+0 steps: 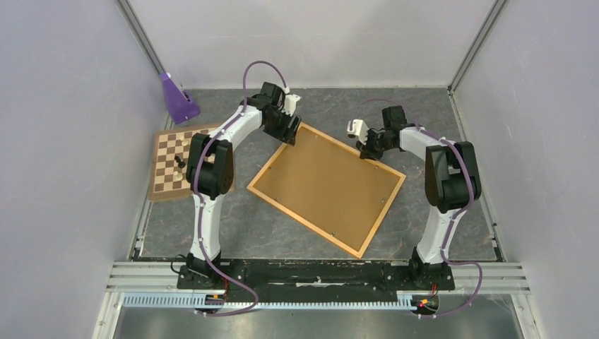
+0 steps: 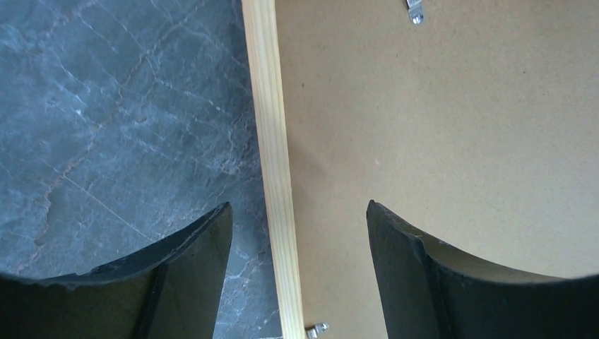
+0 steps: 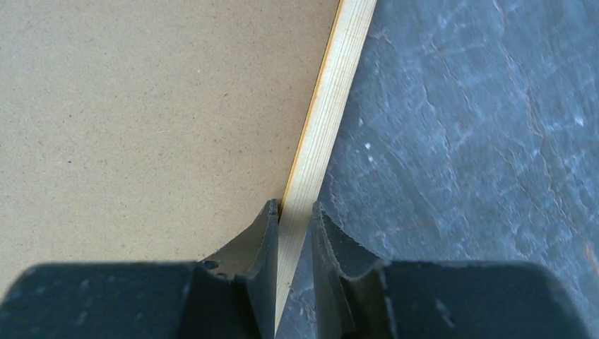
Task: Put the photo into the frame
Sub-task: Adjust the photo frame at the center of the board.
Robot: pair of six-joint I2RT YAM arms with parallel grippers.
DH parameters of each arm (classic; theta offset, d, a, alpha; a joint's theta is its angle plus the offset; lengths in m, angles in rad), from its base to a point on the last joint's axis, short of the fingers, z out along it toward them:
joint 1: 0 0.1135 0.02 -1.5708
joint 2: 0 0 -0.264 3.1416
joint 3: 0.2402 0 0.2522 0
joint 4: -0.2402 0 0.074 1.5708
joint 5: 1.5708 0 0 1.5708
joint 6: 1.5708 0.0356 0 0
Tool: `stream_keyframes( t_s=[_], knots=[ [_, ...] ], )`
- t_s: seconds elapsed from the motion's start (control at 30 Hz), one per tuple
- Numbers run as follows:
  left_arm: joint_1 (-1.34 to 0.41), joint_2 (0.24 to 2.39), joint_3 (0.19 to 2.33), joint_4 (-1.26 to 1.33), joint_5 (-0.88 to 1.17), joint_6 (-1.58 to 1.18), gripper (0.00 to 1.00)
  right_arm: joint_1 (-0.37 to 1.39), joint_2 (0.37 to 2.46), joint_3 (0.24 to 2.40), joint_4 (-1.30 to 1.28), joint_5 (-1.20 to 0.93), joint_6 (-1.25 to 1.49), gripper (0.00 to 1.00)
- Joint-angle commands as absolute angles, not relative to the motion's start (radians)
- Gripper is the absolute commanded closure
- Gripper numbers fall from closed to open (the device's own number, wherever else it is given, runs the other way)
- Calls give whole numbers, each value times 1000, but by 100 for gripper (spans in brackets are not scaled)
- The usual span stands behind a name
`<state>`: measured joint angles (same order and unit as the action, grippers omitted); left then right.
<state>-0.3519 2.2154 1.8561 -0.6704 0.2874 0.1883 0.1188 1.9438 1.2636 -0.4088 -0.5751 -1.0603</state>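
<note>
The frame (image 1: 326,187) lies back-up and askew on the table, its brown fibreboard back facing up inside light wooden rails. The photo is hidden. My left gripper (image 1: 291,138) hovers open over the far left corner. In the left wrist view its fingers (image 2: 198,261) straddle the left rail (image 2: 272,127) without touching it, one over the table, one over the backing board (image 2: 438,127). Small metal clips (image 2: 415,10) sit on the board. My right gripper (image 1: 367,152) is at the far right edge, shut (image 3: 294,203) on the frame's rail (image 3: 332,106).
A brown-and-white chessboard (image 1: 173,164) carrying a dark piece (image 1: 179,162) lies left of the frame, partly under the left arm. A purple object (image 1: 178,99) stands at the back left. Grey walls enclose the dark marbled table surface (image 1: 438,219).
</note>
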Motion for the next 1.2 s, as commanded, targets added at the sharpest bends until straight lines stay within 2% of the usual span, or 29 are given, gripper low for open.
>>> stream_keyframes(
  t_s=[0.0,0.13,0.37,0.67,0.87,1.0,1.17],
  knots=[
    [-352,2199,1845,-713,244,261,24,141,1945,1257,-503,-615,-1135,96],
    [-350,2176,1785,-698,204,265,25,145,1950,1284,-503,-618,-1123,95],
    [-347,2173,1731,-685,187,264,39,146,1925,1266,-473,-610,-1094,87],
    [-341,2152,1687,-683,213,245,67,143,1864,1224,-362,-523,-962,73],
    [-321,2115,1632,-640,184,130,97,129,1843,1239,-313,-465,-804,54],
    [-320,2087,1566,-588,127,33,98,101,1815,1244,-279,-432,-675,41],
    [-316,2044,1446,-507,116,-123,98,77,1756,1228,-279,-363,-532,33]
  ],
)
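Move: Just off the frame's far-left corner, the left hand hovers open over the short left rim; its grip spot lies about 3 cm back, 2 cm left and 4 cm below. The corner is some 4 cm ahead and 4 cm right of the hand, and the brown backing's middle about 14 cm back and 11 cm right. The right hand already pinches the long far rim at its fingertips, with the backing's middle roughly 9 cm back and 11 cm to its left. Sinking about 4 cm while easing back and left, the left hand straddles the short rim, closes on it, then draws it another 1–2 cm left and back, turning counter-clockwise. The right hand first shifts its held rim about a centimetre left and holds, then opens, lets go, and lifts some 3 cm, swinging right and slightly forward with a clockwise turn of roughly 20 degrees. ##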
